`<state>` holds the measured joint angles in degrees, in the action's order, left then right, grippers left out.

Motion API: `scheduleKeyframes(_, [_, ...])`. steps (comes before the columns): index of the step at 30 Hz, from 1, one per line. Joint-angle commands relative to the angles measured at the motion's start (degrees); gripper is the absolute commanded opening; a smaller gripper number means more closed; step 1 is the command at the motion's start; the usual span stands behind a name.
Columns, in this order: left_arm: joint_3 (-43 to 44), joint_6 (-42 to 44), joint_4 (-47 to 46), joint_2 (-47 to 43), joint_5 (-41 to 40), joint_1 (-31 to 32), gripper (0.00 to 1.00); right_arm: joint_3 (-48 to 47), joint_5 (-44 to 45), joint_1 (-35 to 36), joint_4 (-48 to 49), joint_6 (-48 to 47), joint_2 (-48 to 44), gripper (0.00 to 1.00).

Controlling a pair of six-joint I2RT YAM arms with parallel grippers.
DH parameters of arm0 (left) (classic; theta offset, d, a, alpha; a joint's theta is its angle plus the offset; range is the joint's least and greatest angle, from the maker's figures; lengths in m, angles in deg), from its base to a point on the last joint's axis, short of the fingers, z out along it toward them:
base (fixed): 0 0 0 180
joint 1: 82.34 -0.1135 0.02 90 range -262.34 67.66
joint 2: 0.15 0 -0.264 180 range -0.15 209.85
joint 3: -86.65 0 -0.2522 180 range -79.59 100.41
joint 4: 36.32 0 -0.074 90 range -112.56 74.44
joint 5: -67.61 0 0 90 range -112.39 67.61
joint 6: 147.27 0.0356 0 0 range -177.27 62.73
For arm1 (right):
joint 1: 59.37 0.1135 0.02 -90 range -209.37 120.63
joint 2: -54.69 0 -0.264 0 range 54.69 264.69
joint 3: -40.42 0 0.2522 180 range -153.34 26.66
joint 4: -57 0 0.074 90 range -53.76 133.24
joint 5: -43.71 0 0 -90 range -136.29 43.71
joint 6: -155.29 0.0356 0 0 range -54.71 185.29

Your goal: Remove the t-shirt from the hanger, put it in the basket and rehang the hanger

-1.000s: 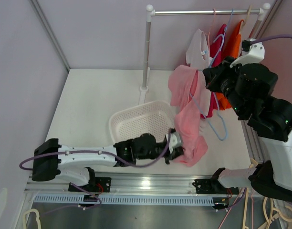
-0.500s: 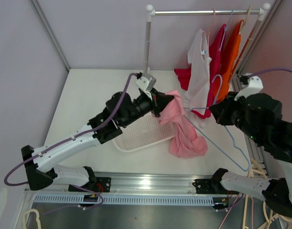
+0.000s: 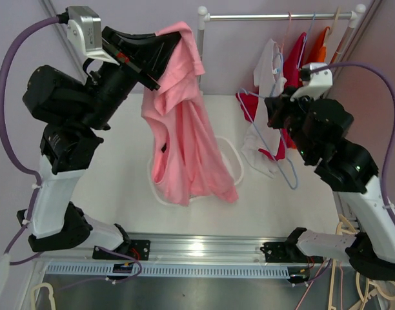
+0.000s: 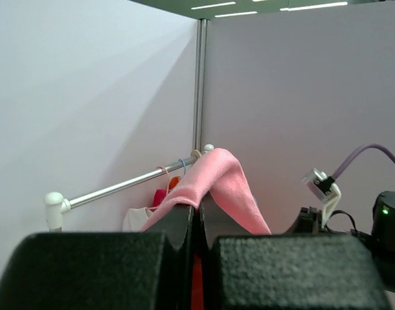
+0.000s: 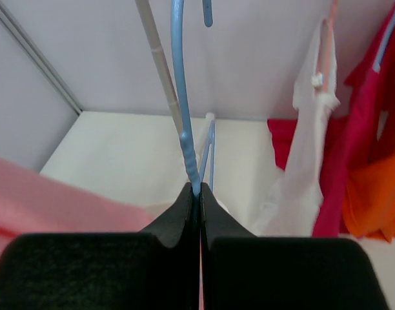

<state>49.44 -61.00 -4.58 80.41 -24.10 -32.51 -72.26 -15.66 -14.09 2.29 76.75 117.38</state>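
Observation:
My left gripper (image 3: 173, 40) is raised high at the upper left and is shut on the pink t-shirt (image 3: 188, 148), which hangs free of the hanger and drapes down over the basket. In the left wrist view the pink cloth (image 4: 220, 184) folds over my shut jaws. My right gripper (image 3: 272, 110) is shut on the bare blue hanger (image 3: 270, 150), held off the rail to the right of the shirt. In the right wrist view the hanger's blue neck (image 5: 182, 110) rises from my shut jaws, with the pink cloth (image 5: 62, 210) at the lower left.
A white mesh basket (image 3: 235, 166) lies on the table, mostly hidden behind the shirt. A rail (image 3: 275, 17) on a white post (image 3: 199, 64) holds white, red and orange garments (image 3: 294, 71) at the back right. Spare hangers (image 3: 362, 287) lie at the lower right.
My left arm has swung up and to the left, lifting the pink t-shirt off the table until it hangs free. My right gripper has stayed in about the same place with the blue hanger.

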Motion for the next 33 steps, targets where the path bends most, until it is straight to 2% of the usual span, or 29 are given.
scheduleKeyframes(1, [3.42,2.15,6.27,4.17,4.35,-3.23,0.01,-4.18,-2.93,-0.89,12.63,-6.63,4.62,0.00])
scheduleKeyframes(2, [3.16,1.54,6.72,4.43,4.87,-3.76,0.01,-4.27,-3.82,-1.76,15.17,-6.98,6.28,0.00])
scheduleKeyframes(4, [-3.06,-0.49,6.46,3.04,6.90,-4.64,0.01,-4.71,-6.36,-3.08,17.12,-8.12,7.96,0.00])
scheduleKeyframes(6, [-16.13,-1.63,-2.38,-0.47,6.99,-4.82,0.01,-4.45,-8.56,-5.80,20.90,-8.65,10.50,0.00])
scheduleKeyframes(7, [-29.67,-2.07,-6.77,-4.05,6.47,-5.17,0.01,-4.79,-11.10,-7.12,21.78,-8.30,11.65,0.00])
scheduleKeyframes(8, [-32.33,-3.12,-12.21,-5.05,6.29,-5.52,0.01,-5.49,-12.86,-8.61,22.57,-7.95,13.05,0.00])
scheduleKeyframes(9, [-33.74,-3.82,-12.52,-5.23,6.29,-6.14,0.01,-6.37,-14.18,-11.15,22.67,-7.69,16.02,0.00])
scheduleKeyframes(13, [-32.53,-5.68,-11.47,-3.04,9.36,-11.57,0.01,-10.76,-19.20,-14.51,26.87,-8.73,22.90,0.00])
scheduleKeyframes(17, [-30.34,-6.56,-12.53,-2.86,11.21,-15.45,0.01,-16.30,-21.14,-15.83,26.71,-9.88,30.63,0.00])
scheduleKeyframes(19, [-23.76,-5.86,-7.89,-1.46,11.21,-16.68,0.01,-19.47,-21.93,-16.62,26.80,-10.15,33.88,0.00])
scheduleKeyframes(20, [-16.00,-4.81,-5.52,0.64,10.86,-16.86,0.01,-19.82,-22.28,-16.89,27.41,-10.06,34.50,0.00])
scheduleKeyframes(23, [-14.68,-5.05,-1.55,1.10,9.80,-17.13,0.01,-20.26,-23.25,-18.29,29.78,-9.27,36.79,0.00])
scheduleKeyframes(25, [-20.46,-7.33,-2.24,-0.83,9.71,-17.13,0.01,-22.89,-24.56,-19.17,29.79,-8.74,38.72,0.00])
scheduleKeyframes(26, [-27.19,-11.70,-3.20,-2.23,9.71,-17.04,0.01,-23.77,-24.92,-19.87,29.96,-8.65,40.82,0.00])
scheduleKeyframes(28, [-47.36,-16.47,-8.10,-8.81,10.07,-15.04,0.01,-24.83,-24.92,-20.05,31.79,-9.18,42.33,0.00])
scheduleKeyframes(29, [-52.43,-18.66,-15.18,-11.36,8.06,-13.54,0.01,-24.75,-24.83,-20.14,32.50,-9.44,43.38,0.00])
scheduleKeyframes(31, [-66.13,-18.77,-17.97,-15.33,-0.36,-9.16,0.01,-24.49,-24.74,-20.23,34.43,-10.14,43.91,0.00])
scheduleKeyframes(33, [-70.30,-19.91,-21.13,-15.52,-1.36,-8.25,0.01,-24.13,-24.57,-20.23,35.50,-10.15,44.53,0.00])
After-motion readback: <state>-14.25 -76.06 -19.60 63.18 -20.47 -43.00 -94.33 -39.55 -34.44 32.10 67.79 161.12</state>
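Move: The left hand holds the pink t-shirt high over the table; the white basket lies about 11 cm ahead, 4 to its right and roughly 65 below, with the rack's left post some 35 cm ahead, 4 right, its middle 40 below. The right hand grips the bare blue hanger; its spot on the rail is about 30 cm ahead, 8 left and 8 above. The post top stands 10 cm left of that spot, the white shirt hangs some 14 cm right of it, its middle 20 lower. Keeping the pink t-shirt pinched, the left hand swings down about 25 cm and forward towards the basket, draws the cloth back up some 12 cm, then sinks again while easing back, its fingers tipping down about 30 degrees overall. Meanwhile the right hand, still shut on the blue hanger, carries it forward about 26 cm and a little left, nearly level, bringing the hook up to the free stretch of rail left of the white shirt. ##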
